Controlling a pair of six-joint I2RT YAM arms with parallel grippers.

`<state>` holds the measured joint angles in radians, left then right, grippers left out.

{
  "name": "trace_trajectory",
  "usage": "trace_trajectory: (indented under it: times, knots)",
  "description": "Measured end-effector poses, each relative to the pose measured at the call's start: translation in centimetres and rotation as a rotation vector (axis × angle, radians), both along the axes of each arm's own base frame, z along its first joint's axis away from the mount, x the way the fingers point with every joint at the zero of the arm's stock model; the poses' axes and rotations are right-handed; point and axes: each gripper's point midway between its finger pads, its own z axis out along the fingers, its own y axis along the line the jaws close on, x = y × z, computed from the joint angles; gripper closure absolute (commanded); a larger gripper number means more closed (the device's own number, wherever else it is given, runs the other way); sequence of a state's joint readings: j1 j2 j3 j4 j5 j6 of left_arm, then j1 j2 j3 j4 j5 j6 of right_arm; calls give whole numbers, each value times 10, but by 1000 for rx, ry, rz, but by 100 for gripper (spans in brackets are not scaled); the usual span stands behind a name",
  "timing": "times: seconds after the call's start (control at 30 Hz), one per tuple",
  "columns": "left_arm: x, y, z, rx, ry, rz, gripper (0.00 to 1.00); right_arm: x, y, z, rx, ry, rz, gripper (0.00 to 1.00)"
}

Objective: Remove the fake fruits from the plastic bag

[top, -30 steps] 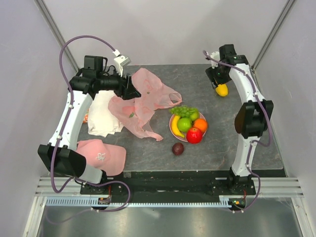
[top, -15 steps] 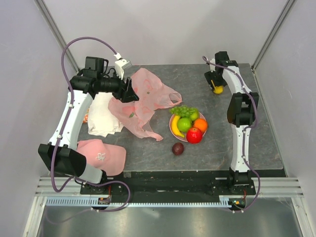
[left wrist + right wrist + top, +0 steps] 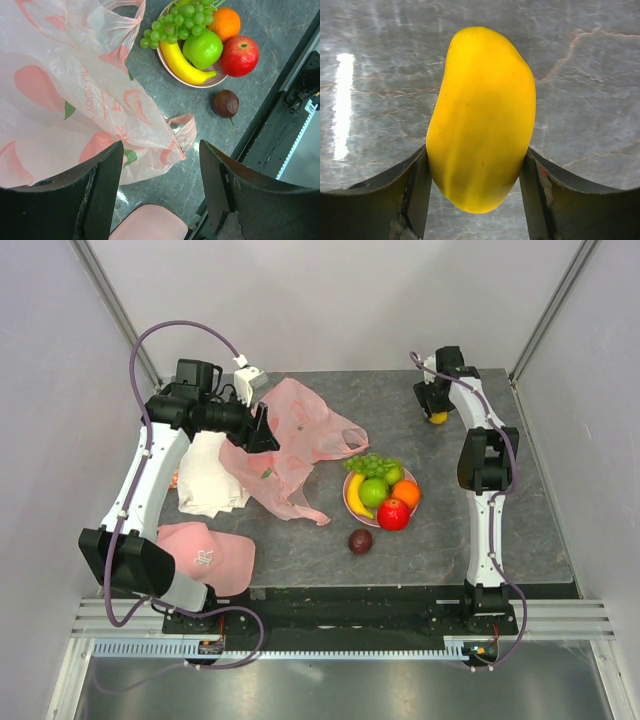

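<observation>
The thin pale-pink plastic bag [image 3: 295,435] [image 3: 75,90] lies crumpled at the table's back left. My left gripper [image 3: 262,425] [image 3: 160,147] hovers open above its near edge, with nothing between the fingers. A pink plate [image 3: 347,502] [image 3: 167,67] at the centre carries grapes [image 3: 372,464], a banana [image 3: 185,65], a green apple [image 3: 202,47], an orange [image 3: 225,22] and a red apple [image 3: 240,55]. A dark plum [image 3: 360,541] [image 3: 226,102] rests on the table beside it. At the back right, my right gripper [image 3: 434,410] [image 3: 476,152] is shut on a yellow mango [image 3: 439,419] [image 3: 482,115], low over the table.
A pink cap [image 3: 205,555] [image 3: 150,222] lies at the front left. A white cloth [image 3: 210,475] sits under the left arm, beside the bag. Grey walls close in the table at the back and sides. The front edge runs just below the plum.
My right gripper has carried the mango a little left and toward the back of the table, and the arm has stretched out. The left gripper has barely shifted over the bag.
</observation>
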<state>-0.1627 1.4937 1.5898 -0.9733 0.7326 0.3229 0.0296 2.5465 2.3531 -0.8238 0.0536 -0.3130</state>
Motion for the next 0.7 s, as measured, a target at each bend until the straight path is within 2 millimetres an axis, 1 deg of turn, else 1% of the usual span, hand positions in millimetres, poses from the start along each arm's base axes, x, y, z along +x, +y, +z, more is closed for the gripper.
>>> trace_trajectory:
  times: [0.07, 0.1, 0.13, 0.17, 0.2, 0.27, 0.3, 0.33, 0.37, 0.4, 0.5, 0.53, 0.57, 0.6, 0.63, 0.67, 0.7]
  knots:
    - [0, 0, 0, 2, -1, -1, 31, -1, 5, 1, 26, -1, 21, 74]
    - [0, 0, 0, 3, -2, -3, 31, -3, 8, 0, 41, 4, 31, 74]
    - [0, 0, 0, 4, -2, -3, 31, -10, 13, 1, 63, 13, 53, 74]
    - [0, 0, -1, 4, -3, -4, 31, -19, 15, 3, 77, 27, 68, 74]
    - [0, 0, -1, 4, -3, -4, 31, -32, 20, 6, 101, 47, 93, 74]
    - [0, 0, -1, 3, -3, -5, 31, -63, 31, 22, 154, 67, 161, 73]
    - [0, 0, -2, 3, -2, -6, 31, -81, 38, 34, 183, 74, 207, 73]
    - [0, 0, -2, 3, -1, -6, 31, -93, 43, 48, 205, 63, 247, 72]
    - [0, 0, -3, 2, 1, -6, 31, -113, 51, 67, 226, 40, 316, 71]
    - [0, 0, -4, 3, 2, -6, 31, -128, 55, 81, 235, 27, 359, 70]
    - [1, 0, -3, 1, -2, -7, 31, -173, 73, 133, 248, -61, 544, 69]
    - [1, -1, -3, 0, -4, -7, 31, -185, 78, 146, 235, -87, 613, 69]
    - [1, -1, -3, -1, -4, -8, 31, -195, 84, 155, 216, -104, 681, 69]
    - [1, -1, -3, -1, -4, -8, 31, -206, 91, 158, 193, -110, 757, 68]
    - [1, -1, -3, -2, -5, -9, 31, -218, 98, 155, 170, -105, 832, 68]
    - [2, -1, -2, -3, -7, -9, 31, -229, 105, 149, 157, -84, 891, 68]
    - [2, -1, -2, -4, -10, -10, 31, -242, 114, 138, 138, -54, 969, 68]
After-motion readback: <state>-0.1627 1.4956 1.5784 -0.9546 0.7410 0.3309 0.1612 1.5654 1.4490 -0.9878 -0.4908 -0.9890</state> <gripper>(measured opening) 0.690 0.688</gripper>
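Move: Out at the far right of the table, the right hand already has the yellow mango between its fingers. The pink plate of fruit is about 28 cm back from this hand and 16 cm to its left, roughly level in height. The orange lies 27 cm back and 11 cm left, the red apple 34 cm back and 13 cm left, the grapes 19 cm back and 18 cm left. From the left hand, the plate is some 24 cm right, about even with it and 26 cm down. Keeping its grip on the mango, the right hand sweeps back towards its base some 24 cm and 11 cm left towards the pink plate. It rises about 16 cm on the way, then starts to sink near the plate's far right side, while the wrist turns more than 50 degrees counter-clockwise. ##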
